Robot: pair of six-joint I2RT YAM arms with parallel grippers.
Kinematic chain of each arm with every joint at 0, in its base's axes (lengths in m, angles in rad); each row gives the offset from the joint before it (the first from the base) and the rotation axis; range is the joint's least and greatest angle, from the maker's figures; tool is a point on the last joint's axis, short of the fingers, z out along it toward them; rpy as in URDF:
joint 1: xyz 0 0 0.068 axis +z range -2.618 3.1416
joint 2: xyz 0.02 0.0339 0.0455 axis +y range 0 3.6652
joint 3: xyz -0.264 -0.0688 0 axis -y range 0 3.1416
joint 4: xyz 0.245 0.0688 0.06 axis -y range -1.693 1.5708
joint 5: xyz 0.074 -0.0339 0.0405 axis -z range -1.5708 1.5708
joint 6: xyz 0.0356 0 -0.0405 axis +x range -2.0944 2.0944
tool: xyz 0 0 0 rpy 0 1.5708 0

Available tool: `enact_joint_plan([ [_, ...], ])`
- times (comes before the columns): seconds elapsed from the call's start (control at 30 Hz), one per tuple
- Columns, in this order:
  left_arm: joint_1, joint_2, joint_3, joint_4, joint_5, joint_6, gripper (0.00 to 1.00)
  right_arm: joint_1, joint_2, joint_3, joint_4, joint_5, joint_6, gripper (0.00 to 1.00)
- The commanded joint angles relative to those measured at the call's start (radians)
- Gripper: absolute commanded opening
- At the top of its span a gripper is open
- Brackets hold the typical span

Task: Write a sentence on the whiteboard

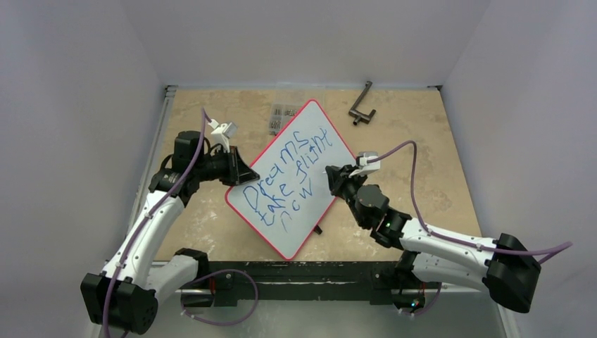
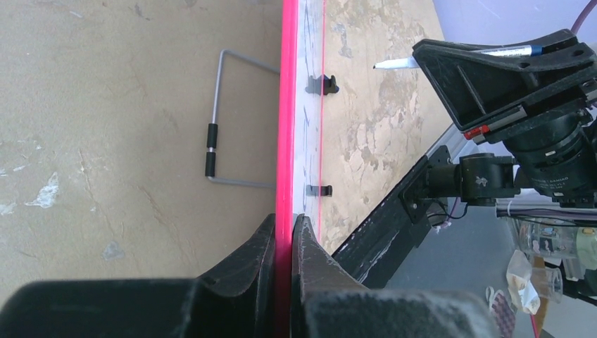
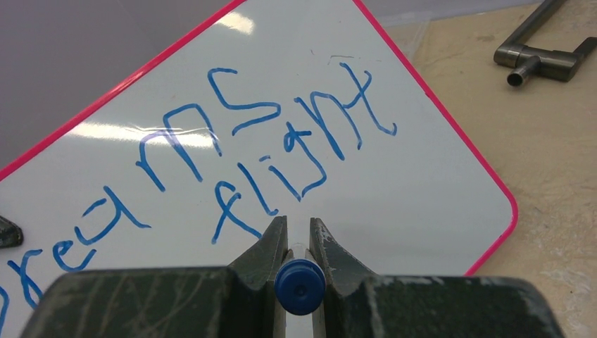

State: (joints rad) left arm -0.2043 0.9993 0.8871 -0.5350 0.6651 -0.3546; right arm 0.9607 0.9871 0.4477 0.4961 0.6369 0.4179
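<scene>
The whiteboard (image 1: 293, 241), white with a thin red rim, lies turned like a diamond between my arms. The sentence (image 1: 285, 172) is in blue marker and reads "Dreams take flight now". My left gripper (image 1: 246, 176) is shut on the board's left edge. In the left wrist view both jaws press on the red rim (image 2: 286, 105), gripper (image 2: 284, 227). My right gripper (image 3: 299, 229) is shut on a marker with a blue end (image 3: 300, 285). It hovers over bare board (image 3: 401, 190) below the word "flight" (image 3: 310, 134). The marker's white tip (image 2: 393, 63) points at the board.
A dark metal handle (image 1: 362, 105) lies at the back right, also in the right wrist view (image 3: 542, 56). A small clear packet (image 1: 281, 118) sits behind the board. A wire stand (image 2: 217, 141) and two black clips (image 2: 322, 86) show at the board. A black rail (image 1: 303, 274) runs along the near edge.
</scene>
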Motion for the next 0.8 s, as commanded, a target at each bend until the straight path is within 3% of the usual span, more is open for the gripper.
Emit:
enact_joint_plan([
  [0.0,0.008,-0.020,-0.004,-0.057,-0.170,0.130,0.00,-0.004,-0.019,-0.022,0.013,0.022,-0.011,0.00],
  [0.33,0.008,-0.004,-0.014,-0.041,-0.163,0.129,0.00,-0.007,0.033,-0.112,0.108,-0.039,0.092,0.00],
  [0.77,0.008,-0.013,-0.027,-0.039,-0.164,0.128,0.00,-0.007,0.167,-0.132,0.299,-0.084,0.090,0.00],
])
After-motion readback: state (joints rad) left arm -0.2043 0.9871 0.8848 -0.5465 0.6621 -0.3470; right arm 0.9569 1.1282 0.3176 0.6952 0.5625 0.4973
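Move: The right hand, holding the marker, heads for the bare whiteboard just past the "w" of "now", about 7 cm ahead, 6 cm to its left and 7 cm lower. The "w" lies some 6 cm ahead, 8 cm left and 6 cm down, "flight" about 14 cm ahead and 6 cm left at hand height, and the board's right corner 11 cm ahead, 7 cm right and 12 cm down. From the left hand the bare spot is 18 cm right, 1 cm ahead, 9 cm below. Downward, about 6 cm and with the marker clear of the board, the right hand sinks beside the end of "now", then in the last third swings some 2 cm left, bringing the tip in close to the bare spot past the "w". The wrist tips down roughly 5 degrees and the fingers keep their pinch on the marker, while the left hand goes on gripping the board's raised edge. ##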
